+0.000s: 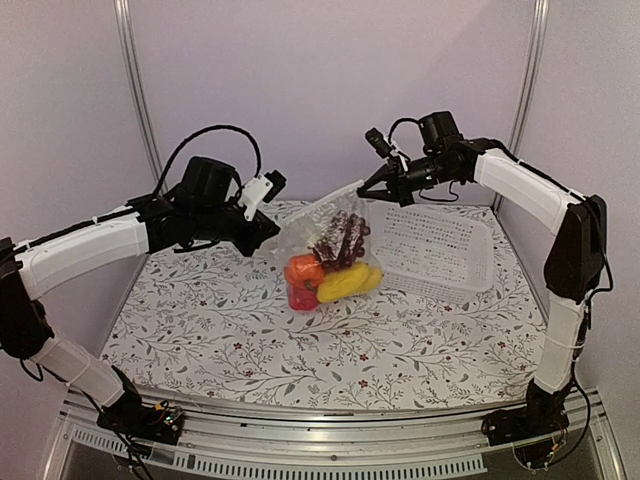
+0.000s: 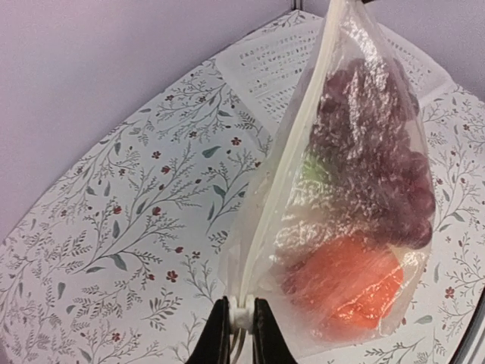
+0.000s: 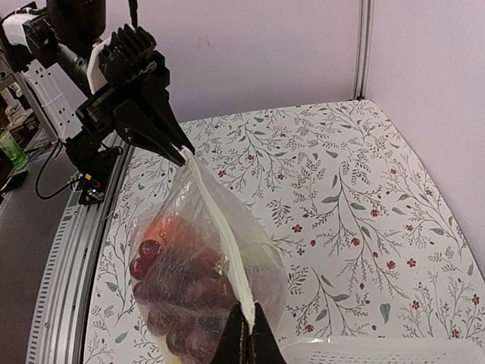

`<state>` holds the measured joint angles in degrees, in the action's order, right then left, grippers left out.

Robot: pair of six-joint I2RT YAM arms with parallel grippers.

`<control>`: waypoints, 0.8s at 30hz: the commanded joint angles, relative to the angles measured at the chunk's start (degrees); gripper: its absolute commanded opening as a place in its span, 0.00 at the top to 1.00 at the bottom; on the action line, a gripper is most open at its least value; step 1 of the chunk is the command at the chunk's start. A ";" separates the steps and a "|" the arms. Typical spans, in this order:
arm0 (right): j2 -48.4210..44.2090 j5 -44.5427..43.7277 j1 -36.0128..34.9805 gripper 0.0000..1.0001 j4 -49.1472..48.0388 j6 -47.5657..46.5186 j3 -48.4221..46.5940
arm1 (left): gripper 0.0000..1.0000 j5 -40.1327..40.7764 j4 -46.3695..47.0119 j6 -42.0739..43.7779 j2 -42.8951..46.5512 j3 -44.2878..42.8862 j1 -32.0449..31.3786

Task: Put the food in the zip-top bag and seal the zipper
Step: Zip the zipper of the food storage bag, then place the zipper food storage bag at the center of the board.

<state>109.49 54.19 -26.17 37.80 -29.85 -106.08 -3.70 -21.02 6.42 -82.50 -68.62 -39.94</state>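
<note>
The clear zip-top bag is stretched between both grippers over the table's middle, mouth edge up. Inside it lie the food pieces: dark red grapes, an orange fruit, a yellow piece and a red pepper. The pale zipper slopes up from left to right. My left gripper is shut on a small white piece at the zipper's lower end. My right gripper is shut on the zipper's upper end. Grapes and the orange fruit show through the plastic.
A white slotted basket stands just right of the bag, under the right arm. The floral tablecloth covers the table. Purple walls close in the back and sides, and a metal rail runs along the near edge.
</note>
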 commanded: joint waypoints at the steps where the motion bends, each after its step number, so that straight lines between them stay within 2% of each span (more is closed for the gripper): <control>1: 6.47 4.50 0.27 1.00 -1.51 1.45 -8.88 | 1.00 8.42 -0.64 6.66 0.89 -2.52 1.45; 3: 7.76 5.41 -0.04 0.99 -2.20 0.50 -7.27 | 1.00 6.97 -0.91 7.97 1.96 -0.26 1.35; 5: 7.80 5.88 -0.82 0.97 -2.29 -1.87 -3.16 | 0.99 1.89 -1.03 7.54 3.03 2.90 1.15; 9: 6.99 4.51 -3.71 0.93 -1.57 -9.72 9.18 | 0.95 -2.73 -0.05 3.29 4.34 11.41 -0.87; 14: 6.34 2.75 -7.82 0.87 3.12 -17.73 19.53 | 0.87 -5.33 1.86 -1.01 4.04 20.94 -8.29; 17: 4.48 0.70 -9.91 0.76 4.64 -20.24 23.97 | 0.80 -6.88 2.82 -4.69 2.09 22.29 -13.09; 22: 2.45 -2.98 -11.62 0.47 12.29 -22.52 26.47 | 0.55 -7.53 0.50 -7.46 -0.84 20.67 -15.29; 23: 1.72 -4.09 -11.62 0.43 14.13 -23.58 27.37 | 0.47 -7.73 -1.03 -7.40 -0.67 20.25 -15.35; 24: 0.44 -5.35 -11.62 0.40 15.40 -24.27 28.64 | 0.44 -8.22 -2.48 -7.26 -0.35 19.59 -15.34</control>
<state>115.24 53.01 -38.11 45.34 -49.41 -79.99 -10.17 -20.27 1.58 -82.54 -46.72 -54.78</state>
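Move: My left hand pinches one end of the bag's mouth, my right hand the other. The food bag hangs about 9 cm right of my left hand and 10 cm below, and about 8 cm left of my right hand, 4 cm back and 15 cm below. The bare table where its mouth goes is some 12 cm back, 9 cm right and 18 cm below my left hand; 17 cm back, 9 cm left and 23 cm below my right. The basket lies 9 cm ahead, 16 cm right and 20 cm below my right hand. I finish the forward swing of the hanging bag with a last couple of centimetres, then sweep both hands down and back towards my bases, about 15 cm back, my left sinking some 16 cm and my right some 21, to lay the bag flat with its mouth facing me. My fingers tip further down as my left hand turns clockwise and my right counter-clockwise, and near the table both grippers open to about half and let go of the mouth's ends. ##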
